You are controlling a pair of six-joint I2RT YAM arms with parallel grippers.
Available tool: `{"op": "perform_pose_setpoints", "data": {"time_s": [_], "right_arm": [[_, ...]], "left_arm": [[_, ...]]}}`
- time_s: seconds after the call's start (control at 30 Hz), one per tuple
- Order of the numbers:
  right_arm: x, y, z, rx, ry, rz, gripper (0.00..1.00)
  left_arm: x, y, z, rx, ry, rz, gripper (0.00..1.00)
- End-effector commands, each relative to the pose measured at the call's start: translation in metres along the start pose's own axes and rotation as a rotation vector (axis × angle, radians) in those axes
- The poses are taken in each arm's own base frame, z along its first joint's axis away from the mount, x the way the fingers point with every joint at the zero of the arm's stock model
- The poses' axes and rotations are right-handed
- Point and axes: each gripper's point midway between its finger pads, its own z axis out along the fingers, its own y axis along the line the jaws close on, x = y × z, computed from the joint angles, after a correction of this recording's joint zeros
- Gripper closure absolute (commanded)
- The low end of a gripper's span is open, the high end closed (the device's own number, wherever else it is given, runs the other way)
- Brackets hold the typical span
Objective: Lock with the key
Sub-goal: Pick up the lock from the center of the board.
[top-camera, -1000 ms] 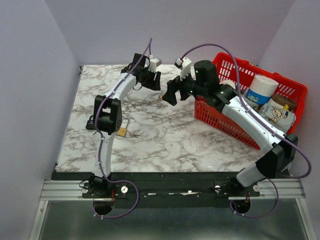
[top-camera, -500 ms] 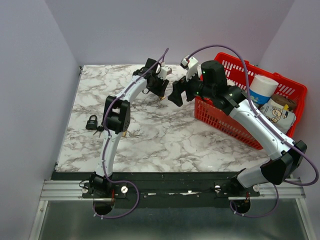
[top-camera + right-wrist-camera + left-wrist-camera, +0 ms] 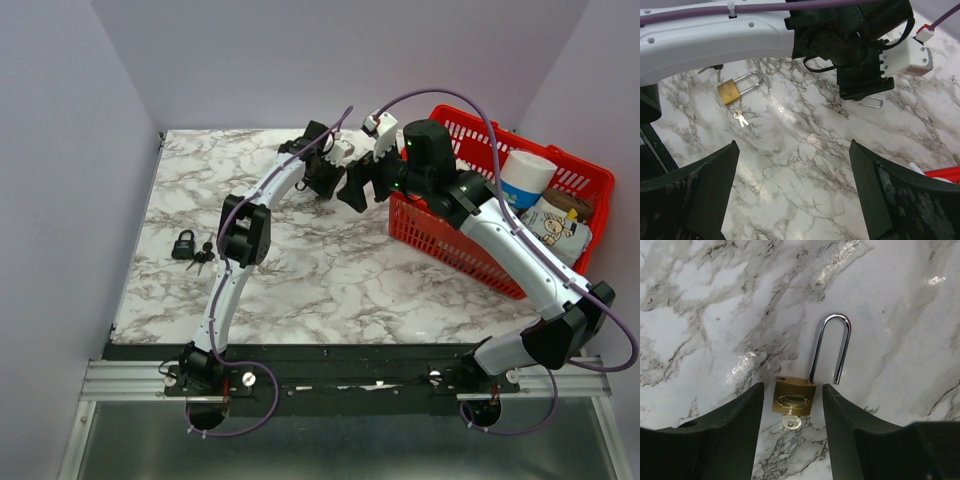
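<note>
A brass padlock point(image 3: 795, 399) lies flat on the marble table point(image 3: 715, 315), its steel shackle point(image 3: 832, 347) sprung open and a small key point(image 3: 791, 422) in its keyhole. My left gripper point(image 3: 792, 390) is open just above it, one finger on each side of the body, touching nothing. In the top view the left gripper point(image 3: 325, 175) hides this lock. My right gripper point(image 3: 360, 185) hovers high above the table, open and empty point(image 3: 794, 150). The right wrist view shows the left gripper point(image 3: 860, 75) and the shackle tip point(image 3: 871, 102) under it.
A second brass padlock point(image 3: 730, 91) with a closed shackle and loose keys point(image 3: 741, 118) lies nearer the front. A black padlock point(image 3: 183, 243) with keys point(image 3: 200, 255) sits at the left. A red basket point(image 3: 480, 130) with a white tub point(image 3: 525, 180) stands at the right.
My left arm has swung right and lowered its open gripper over the brass padlock. The right gripper has drawn back slightly toward the basket. The black padlock's keys have come into view.
</note>
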Motion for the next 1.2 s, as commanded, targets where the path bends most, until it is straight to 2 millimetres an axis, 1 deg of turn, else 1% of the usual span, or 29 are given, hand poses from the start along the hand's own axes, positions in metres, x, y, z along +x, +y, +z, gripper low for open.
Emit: {"op": "perform_pose_setpoints", "data": {"time_s": [0.0, 0.17, 0.2, 0.23, 0.27, 0.3, 0.33, 0.4, 0.43, 0.47, 0.5, 0.53, 0.57, 0.6, 0.63, 0.7, 0.73, 0.8, 0.83, 0.87, 0.9, 0.93, 0.97, 1.0, 1.03, 1.07, 1.1, 1.13, 1.17], "right_arm": [[-0.013, -0.008, -0.017, 0.040, -0.027, -0.014, 0.00], [-0.015, -0.008, -0.019, 0.038, -0.032, -0.016, 0.00], [-0.016, -0.008, -0.018, 0.037, -0.032, -0.016, 0.00], [-0.015, -0.009, -0.017, 0.038, -0.029, -0.015, 0.00], [-0.014, -0.010, -0.015, 0.038, -0.024, -0.012, 0.00], [-0.014, -0.010, -0.015, 0.039, -0.024, -0.008, 0.00], [-0.015, -0.011, -0.015, 0.041, -0.025, -0.006, 0.00], [-0.013, -0.014, -0.013, 0.046, -0.020, 0.000, 0.00], [-0.013, -0.014, -0.013, 0.046, -0.020, 0.000, 0.00], [-0.013, -0.015, -0.013, 0.049, -0.019, 0.002, 0.00], [-0.011, -0.017, -0.011, 0.053, -0.014, 0.011, 0.00], [-0.010, -0.018, -0.011, 0.051, -0.011, 0.015, 0.00], [-0.010, -0.019, -0.011, 0.053, -0.010, 0.020, 0.00], [-0.010, -0.020, -0.011, 0.053, -0.008, 0.025, 0.00], [-0.009, -0.020, -0.011, 0.053, -0.006, 0.026, 0.00], [-0.008, -0.021, -0.011, 0.051, -0.002, 0.032, 0.00], [-0.007, -0.021, -0.010, 0.051, 0.000, 0.033, 0.00], [-0.008, -0.022, -0.011, 0.049, -0.002, 0.034, 0.00], [-0.008, -0.022, -0.011, 0.047, -0.003, 0.032, 0.00], [-0.010, -0.021, -0.012, 0.043, -0.006, 0.028, 0.00], [-0.010, -0.020, -0.013, 0.032, -0.008, 0.013, 0.00], [-0.012, -0.018, -0.015, 0.020, -0.012, 0.005, 0.00], [-0.013, -0.014, -0.016, -0.004, -0.014, -0.001, 0.00], [-0.014, -0.012, -0.016, -0.015, -0.017, -0.004, 0.00], [-0.016, -0.010, -0.016, -0.025, -0.021, -0.004, 0.00], [-0.016, -0.008, -0.016, -0.038, -0.021, 0.003, 0.00], [-0.015, -0.006, -0.015, -0.044, -0.018, 0.015, 0.00], [-0.015, -0.004, -0.013, -0.057, -0.017, 0.021, 0.00], [-0.019, -0.001, -0.014, -0.078, -0.023, 0.022, 0.00]], "left_arm": [[0.010, 0.000, 0.006, -0.041, 0.060, 0.018, 0.45], [0.024, -0.008, 0.006, -0.018, 0.095, 0.010, 0.57], [0.022, -0.008, 0.000, -0.017, 0.090, 0.009, 0.59], [0.034, -0.012, 0.002, -0.006, 0.118, 0.001, 0.64], [0.035, -0.012, 0.001, -0.009, 0.114, -0.002, 0.67], [0.030, -0.015, -0.008, -0.006, 0.098, -0.007, 0.70], [0.045, -0.018, -0.006, -0.001, 0.128, -0.040, 0.76], [0.037, -0.022, -0.018, 0.002, 0.090, -0.065, 0.84], [0.047, -0.024, -0.018, 0.005, 0.108, -0.087, 0.89], [0.044, -0.025, -0.022, 0.000, 0.089, -0.116, 0.91], [0.036, -0.027, -0.035, -0.006, 0.060, -0.122, 0.94], [0.044, -0.030, -0.037, -0.007, 0.073, -0.140, 1.00], [0.040, -0.030, -0.041, -0.016, 0.052, -0.158, 1.00], [0.032, -0.031, -0.055, -0.026, 0.020, -0.162, 1.00], [0.038, -0.031, -0.058, -0.035, 0.029, -0.176, 1.00], [0.028, -0.034, -0.076, -0.038, -0.015, -0.194, 1.00], [0.035, -0.038, -0.079, -0.027, -0.009, -0.200, 1.00], [0.022, -0.049, -0.108, 0.016, -0.079, -0.252, 1.00], [0.030, -0.053, -0.110, 0.027, -0.072, -0.281, 1.00], [0.026, -0.061, -0.116, 0.073, -0.096, -0.287, 1.00], [0.019, -0.064, -0.132, 0.086, -0.135, -0.292, 1.00], [0.028, -0.068, -0.134, 0.102, -0.125, -0.324, 1.00], [0.026, -0.071, -0.141, 0.112, -0.151, -0.325, 1.00], [0.019, -0.078, -0.159, 0.135, -0.196, -0.316, 1.00], [0.028, -0.079, -0.164, 0.140, -0.196, -0.331, 1.00], [0.024, -0.080, -0.172, 0.151, -0.234, -0.339, 1.00], [0.016, -0.088, -0.193, 0.185, -0.293, -0.332, 1.00], [0.026, -0.092, -0.195, 0.199, -0.292, -0.350, 1.00], [0.021, -0.090, -0.204, 0.217, -0.341, -0.362, 1.00]]}}
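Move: The small brass lock already stands between the left hand's open fingers, its body about 1 cm below them. From that hand the big brass padlock lies some 17 cm back and 18 cm left, the silver keys about 20 cm back and 13 cm left, the black padlock roughly 14 cm back and 32 cm left. From the right hand the small lock is about 19 cm ahead, 6 cm left and 30 cm below. The left fingers pinch the small lock's body, draw back some 13 cm, rising about 10 cm late on. ##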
